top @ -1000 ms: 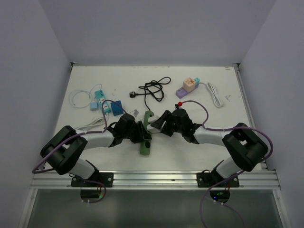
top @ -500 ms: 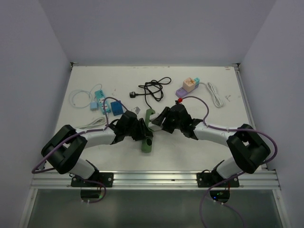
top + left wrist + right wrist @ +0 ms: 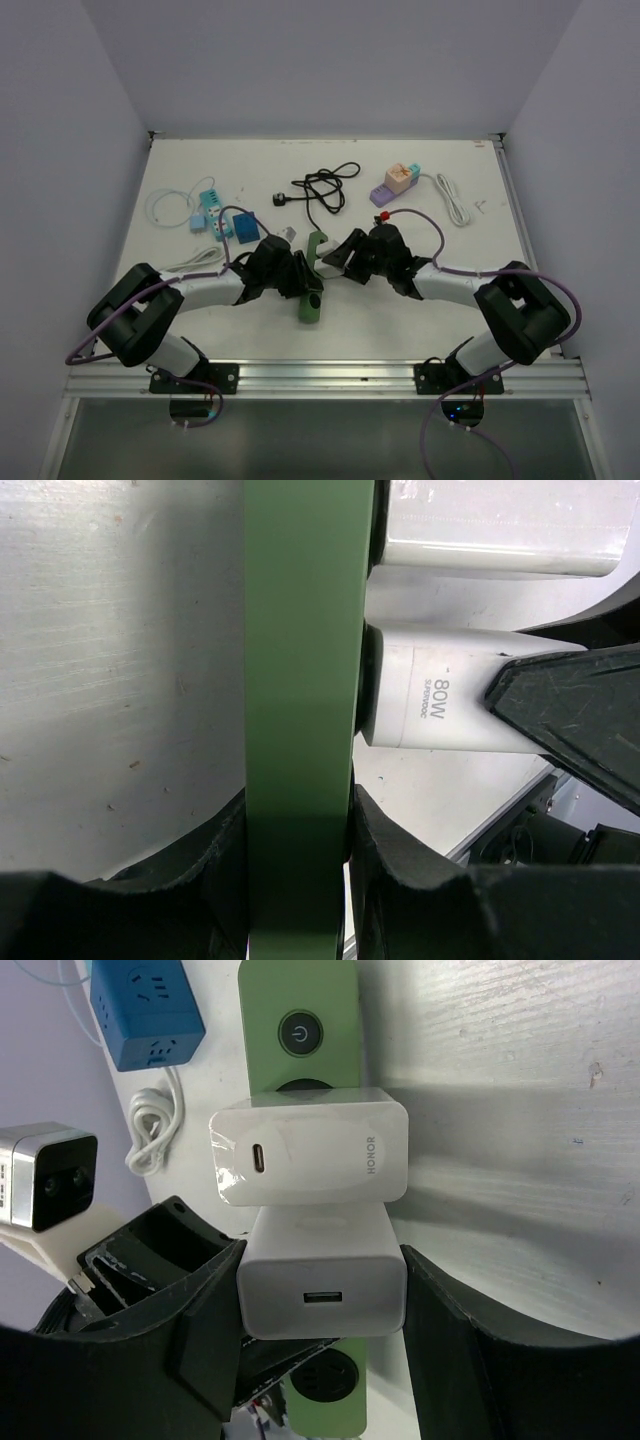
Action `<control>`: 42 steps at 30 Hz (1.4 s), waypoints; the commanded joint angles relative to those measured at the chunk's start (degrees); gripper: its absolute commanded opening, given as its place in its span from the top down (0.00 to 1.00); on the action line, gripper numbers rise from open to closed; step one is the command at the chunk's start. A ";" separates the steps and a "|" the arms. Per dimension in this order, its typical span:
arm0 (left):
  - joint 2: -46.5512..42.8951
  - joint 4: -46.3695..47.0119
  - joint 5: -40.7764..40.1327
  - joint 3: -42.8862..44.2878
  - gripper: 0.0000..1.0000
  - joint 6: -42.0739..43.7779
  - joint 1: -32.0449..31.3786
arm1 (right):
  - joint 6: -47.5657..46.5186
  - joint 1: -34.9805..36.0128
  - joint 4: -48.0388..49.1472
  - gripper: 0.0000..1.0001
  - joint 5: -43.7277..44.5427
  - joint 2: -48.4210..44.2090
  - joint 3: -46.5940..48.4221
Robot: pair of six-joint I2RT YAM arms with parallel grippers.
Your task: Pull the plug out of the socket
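A green socket strip (image 3: 311,296) lies in the middle of the table, and my left gripper (image 3: 296,281) is shut across its edges; in the left wrist view the strip (image 3: 300,670) is pinched between both fingers (image 3: 400,870). Two white plugs stand in its face. My right gripper (image 3: 338,257) is shut on the nearer one, the plug (image 3: 322,1285) with a USB port, gripped by the fingers (image 3: 460,1330) on both sides. This plug (image 3: 430,702) sits against the strip's face. A second white plug (image 3: 310,1160) is right beside it.
A blue cube socket (image 3: 246,228) sits just left of the strip, with a white cable coil (image 3: 150,1130) near it. Further back lie a black cable with its plug (image 3: 322,187), a purple adaptor (image 3: 395,181) with a white cord, and teal adaptors (image 3: 205,212).
Both grippers and the strip have shifted slightly away from the arm bases. Both grips are unchanged.
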 commanded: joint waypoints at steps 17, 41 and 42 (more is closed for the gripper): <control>1.73 -14.63 -22.58 -2.22 1.00 -0.18 8.86 | -2.49 -4.45 -7.50 1.00 1.87 -7.95 4.85; 3.49 -13.58 -20.12 -2.13 1.00 -0.10 11.23 | -1.96 -10.51 -6.98 1.00 -5.76 -11.03 0.64; 3.50 -13.76 -20.13 -1.86 1.00 -0.01 11.23 | -2.31 -10.60 -7.33 1.00 -5.85 -11.03 1.34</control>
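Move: The left gripper holds the green socket just on the near side of its middle. The white 80W plug sits in it about 5 cm ahead, 6 cm to the right and 3 cm above that hand, already between the right fingers. From the right hand, the socket's middle is some 6 cm left, 3 cm back and 3 cm lower; the other white charger is about 4 cm ahead and 2 cm left. From the left hand, the blue cube lies roughly 15 cm ahead and 17 cm left. Keep both grips and work the plug in the green socket, easing both hands a centimetre or two forward and up and partly back. Then part them quickly: swing the left gripper with the socket about 7 cm left and as far forward, a little down, turning some 20 degrees counter-clockwise; draw the right gripper with the plug some 6 cm right, rising and slightly forward. ##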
